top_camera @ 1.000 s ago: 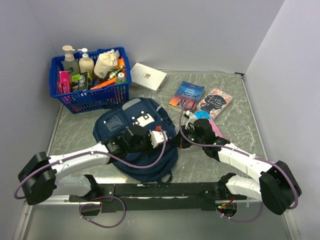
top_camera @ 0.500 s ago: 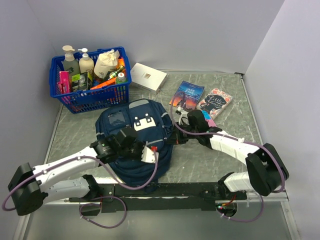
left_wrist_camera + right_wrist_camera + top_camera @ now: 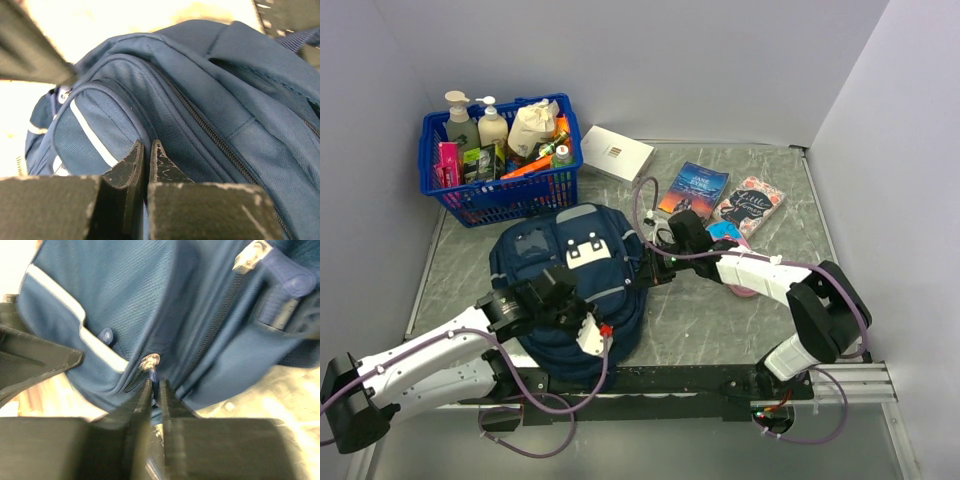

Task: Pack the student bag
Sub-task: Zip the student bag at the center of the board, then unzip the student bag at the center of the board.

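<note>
The student bag (image 3: 582,262) is a navy backpack lying flat in the middle of the table, its white patch and grey stripe facing up. My left gripper (image 3: 570,310) rests on the bag's near left part. In the left wrist view the jaws (image 3: 148,146) are shut, pinching a fold of the bag's fabric (image 3: 210,100) beside a zipper. My right gripper (image 3: 655,268) is at the bag's right edge. Its jaws (image 3: 155,382) stand nearly together, with the blue tab of a metal zipper pull (image 3: 150,361) between them.
A blue plastic basket (image 3: 570,140) full of bottles and toiletries stands at the back left. A white box (image 3: 616,152) lies behind the bag. Two books (image 3: 694,190) (image 3: 750,203) lie at the back right, with pink and teal items (image 3: 725,231) under the right arm.
The bag has slid to the left and slightly toward the arms' bases. Both grippers moved left with it, and the right arm has stretched further across.
</note>
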Available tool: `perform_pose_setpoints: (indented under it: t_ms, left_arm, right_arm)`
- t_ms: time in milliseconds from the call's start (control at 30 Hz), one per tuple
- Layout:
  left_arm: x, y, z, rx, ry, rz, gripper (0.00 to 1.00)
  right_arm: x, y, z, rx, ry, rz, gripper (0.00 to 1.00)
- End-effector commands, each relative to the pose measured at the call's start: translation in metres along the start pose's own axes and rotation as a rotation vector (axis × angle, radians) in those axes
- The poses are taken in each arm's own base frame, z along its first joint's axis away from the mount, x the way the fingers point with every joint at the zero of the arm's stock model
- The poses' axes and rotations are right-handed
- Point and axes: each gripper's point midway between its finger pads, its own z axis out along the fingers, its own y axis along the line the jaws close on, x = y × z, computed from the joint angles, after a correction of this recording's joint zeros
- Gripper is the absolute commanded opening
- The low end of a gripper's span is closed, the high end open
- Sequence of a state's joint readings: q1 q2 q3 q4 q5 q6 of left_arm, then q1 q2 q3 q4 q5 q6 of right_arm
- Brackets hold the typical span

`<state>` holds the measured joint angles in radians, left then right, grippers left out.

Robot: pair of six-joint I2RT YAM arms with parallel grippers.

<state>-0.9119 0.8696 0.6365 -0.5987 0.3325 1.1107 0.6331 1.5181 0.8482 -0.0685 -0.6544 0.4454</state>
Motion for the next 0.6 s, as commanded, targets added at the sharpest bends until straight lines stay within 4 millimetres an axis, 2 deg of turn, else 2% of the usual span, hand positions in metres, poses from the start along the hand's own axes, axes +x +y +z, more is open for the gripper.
perform_pose_setpoints:
  t_ms: [0, 33, 100, 133, 167, 233, 267, 333, 367, 567]
  left_arm:
    - [-0.032, -0.06, -0.004, 0.235, -0.191, 0.011, 0.01]
    - [-0.032, -0.055, -0.003, 0.213, -0.189, 0.01, 0.01]
    - [-0.033, -0.047, -0.004, 0.168, -0.189, 0.008, 0.01]
    - [-0.035, -0.041, -0.003, 0.132, -0.199, 0.02, 0.01]
    - [-0.036, -0.036, -0.005, 0.1, -0.206, 0.035, 0.01]
    - [-0.037, -0.029, -0.004, 0.046, -0.218, 0.073, 0.01]
    - [-0.046, -0.014, -0.007, -0.029, -0.254, 0.132, 0.01]
    - [-0.051, -0.001, -0.007, -0.109, -0.282, 0.181, 0.01]
    - [-0.057, 0.013, -0.009, -0.172, -0.301, 0.227, 0.01]
    - [-0.05, 0.019, 0.004, -0.127, -0.25, 0.132, 0.01]
  right_arm:
    - [-0.098, -0.009, -0.017, 0.153, -0.354, -0.144, 0.29]
    - [-0.097, -0.01, -0.02, 0.162, -0.364, -0.139, 0.36]
    - [-0.095, -0.022, -0.033, 0.23, -0.416, -0.115, 0.41]
    - [-0.088, -0.033, -0.036, 0.261, -0.422, -0.093, 0.43]
    - [-0.094, -0.04, -0.047, 0.302, -0.469, -0.073, 0.43]
    - [-0.093, -0.049, -0.052, 0.339, -0.49, -0.034, 0.44]
    - [-0.091, -0.056, -0.057, 0.379, -0.491, -0.017, 0.43]
    - [-0.086, -0.057, -0.059, 0.387, -0.483, -0.016, 0.43]
    - [-0.085, -0.053, -0.063, 0.377, -0.493, -0.021, 0.42]
    - [-0.05, -0.044, -0.067, 0.309, -0.449, -0.061, 0.41]
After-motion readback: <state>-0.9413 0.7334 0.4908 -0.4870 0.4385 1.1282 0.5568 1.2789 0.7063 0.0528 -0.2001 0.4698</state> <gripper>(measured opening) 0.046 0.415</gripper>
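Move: Between the right fingers, right at the hand point, is the zipper pull; the white patch on the bag's front lies some 12 cm to that hand's left and 6 cm farther out. The blue book is about 20 cm ahead and 13 cm to the right of the right hand, roughly 9 cm lower. The left fingers already pinch the bag's edge, with the zipper pull about 10 cm ahead of them, 13 cm to the right and near their height. Letting go of the zipper pull, the right fingers spread while the hand swings forward about 8 cm and then mostly to the right, ending some 7 cm over and a little higher, turned clockwise some 25 degrees. The left hand keeps its pinch on the bag's edge and draws it back and slightly down, about 3 cm. ##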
